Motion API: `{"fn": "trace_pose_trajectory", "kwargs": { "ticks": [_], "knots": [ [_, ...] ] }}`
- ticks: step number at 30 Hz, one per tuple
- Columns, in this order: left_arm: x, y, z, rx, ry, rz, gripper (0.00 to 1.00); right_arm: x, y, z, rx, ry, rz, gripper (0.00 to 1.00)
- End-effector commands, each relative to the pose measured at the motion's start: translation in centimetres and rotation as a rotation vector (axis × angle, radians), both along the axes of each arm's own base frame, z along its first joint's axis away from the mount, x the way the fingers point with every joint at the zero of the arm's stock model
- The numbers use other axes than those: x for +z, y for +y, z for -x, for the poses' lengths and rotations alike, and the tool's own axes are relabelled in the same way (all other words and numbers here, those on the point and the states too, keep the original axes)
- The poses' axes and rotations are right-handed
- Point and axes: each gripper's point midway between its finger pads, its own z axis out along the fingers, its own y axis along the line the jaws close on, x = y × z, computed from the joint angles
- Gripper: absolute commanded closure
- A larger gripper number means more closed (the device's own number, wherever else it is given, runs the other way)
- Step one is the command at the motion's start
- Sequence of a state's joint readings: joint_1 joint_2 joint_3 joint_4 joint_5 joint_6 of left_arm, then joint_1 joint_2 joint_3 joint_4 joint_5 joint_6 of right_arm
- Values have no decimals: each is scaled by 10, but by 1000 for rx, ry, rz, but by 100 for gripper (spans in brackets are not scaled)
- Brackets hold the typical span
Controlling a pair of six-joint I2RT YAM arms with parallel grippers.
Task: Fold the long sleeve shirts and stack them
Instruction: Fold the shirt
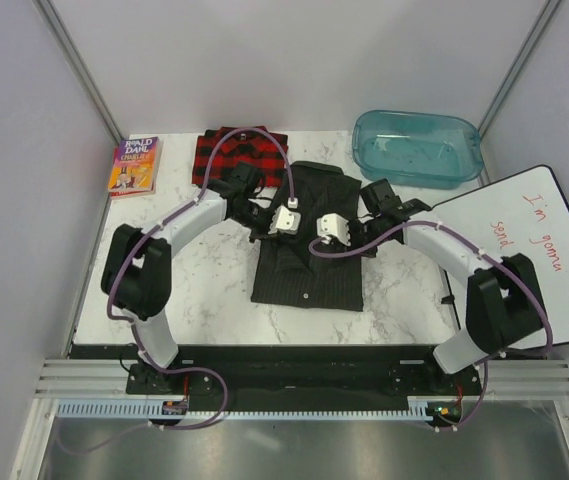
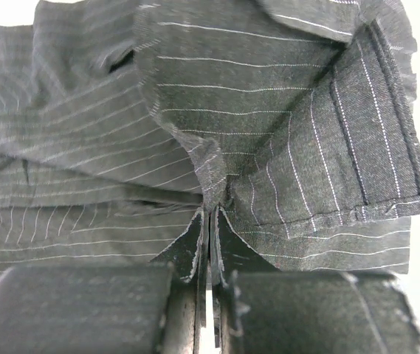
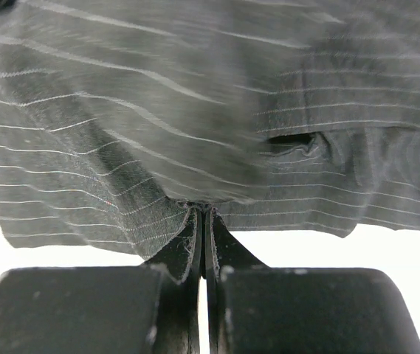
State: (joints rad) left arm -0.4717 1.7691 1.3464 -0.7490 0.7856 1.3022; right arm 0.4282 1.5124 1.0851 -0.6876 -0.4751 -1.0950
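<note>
The dark charcoal pinstriped shirt lies in the middle of the table, its top part bunched between the two arms. My left gripper is shut on a pinch of its cloth; in the left wrist view the closed tips meet at a gathered fold. My right gripper is also shut on the shirt's fabric, and the tips hold a lifted edge with bright table below. The red-and-black plaid shirt sits folded at the back left, partly hidden by the left arm.
A colourful paperback book lies at the table's back left corner. A clear teal bin stands at the back right. A whiteboard with red writing overhangs the right edge. White walls enclose the table.
</note>
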Motion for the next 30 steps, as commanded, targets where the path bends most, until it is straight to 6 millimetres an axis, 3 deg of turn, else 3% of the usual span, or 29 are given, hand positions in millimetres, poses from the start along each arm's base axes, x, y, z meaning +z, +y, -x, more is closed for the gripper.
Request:
{"fn": "trace_pose_trajectory", "kwargs": {
  "ticks": [1,3,7,11,18,19,21,23,24,26,28,30],
  "knots": [
    [2,-1,-33,6,-59,-5,98,-2,2,-29,39,-36,-33,100],
    [-6,1,-40,17,-48,-21,98,-12,-5,-38,29,-27,-13,100],
    [-11,4,-47,33,-47,-35,98,-12,-8,-52,17,-46,-17,100],
    [-10,4,-53,52,-43,-40,98,-12,-6,-56,16,-44,-25,100],
    [-27,9,-65,98,-26,-99,98,-24,-9,-61,15,-38,3,99],
    [-28,10,-65,106,-21,-107,94,-23,-10,-62,7,-38,9,95],
    [-28,17,-70,150,-24,-138,83,-19,-13,-65,-31,-37,14,72],
    [-13,26,-83,217,-36,-131,70,-2,-20,-75,-90,-64,10,58],
    [-4,30,-87,279,-1,-111,66,7,-23,-77,-141,-53,-10,40],
    [29,44,-103,379,-3,-50,54,35,-30,-85,-202,-82,-39,33],
    [45,61,-109,501,59,-14,41,55,-32,-80,-283,-43,-77,32],
    [59,69,-100,594,132,21,41,63,-28,-61,-351,75,-128,33]
  ]
}}
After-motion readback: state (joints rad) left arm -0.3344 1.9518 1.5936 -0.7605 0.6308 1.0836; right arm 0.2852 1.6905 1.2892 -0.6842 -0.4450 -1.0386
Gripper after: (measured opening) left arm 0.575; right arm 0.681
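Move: Both hands already hold the corners of the striped shirt's folded-up end. Its spot on the left side lies about 5 cm ahead of the left hand, 1 cm left and 4 cm down; on the right side, 5 cm ahead of the right hand, 2 cm right and 4 cm down. From the left hand the plaid shirt's middle is some 18 cm ahead, 8 cm left; from the right hand the teal bin's is some 22 cm ahead, 12 cm right. Still pinching a corner each, both hands ease forward about 5 cm while sinking some 3 cm, carrying the folded-up end of the striped shirt towards its far end and slowing almost to a stop low over the lower layers. Then both grippers open and let go of the cloth, and the hands lift about 3 cm while pulling away forward and outwards past the shirt's sides, the left hand swinging counter-clockwise and the right clockwise. ##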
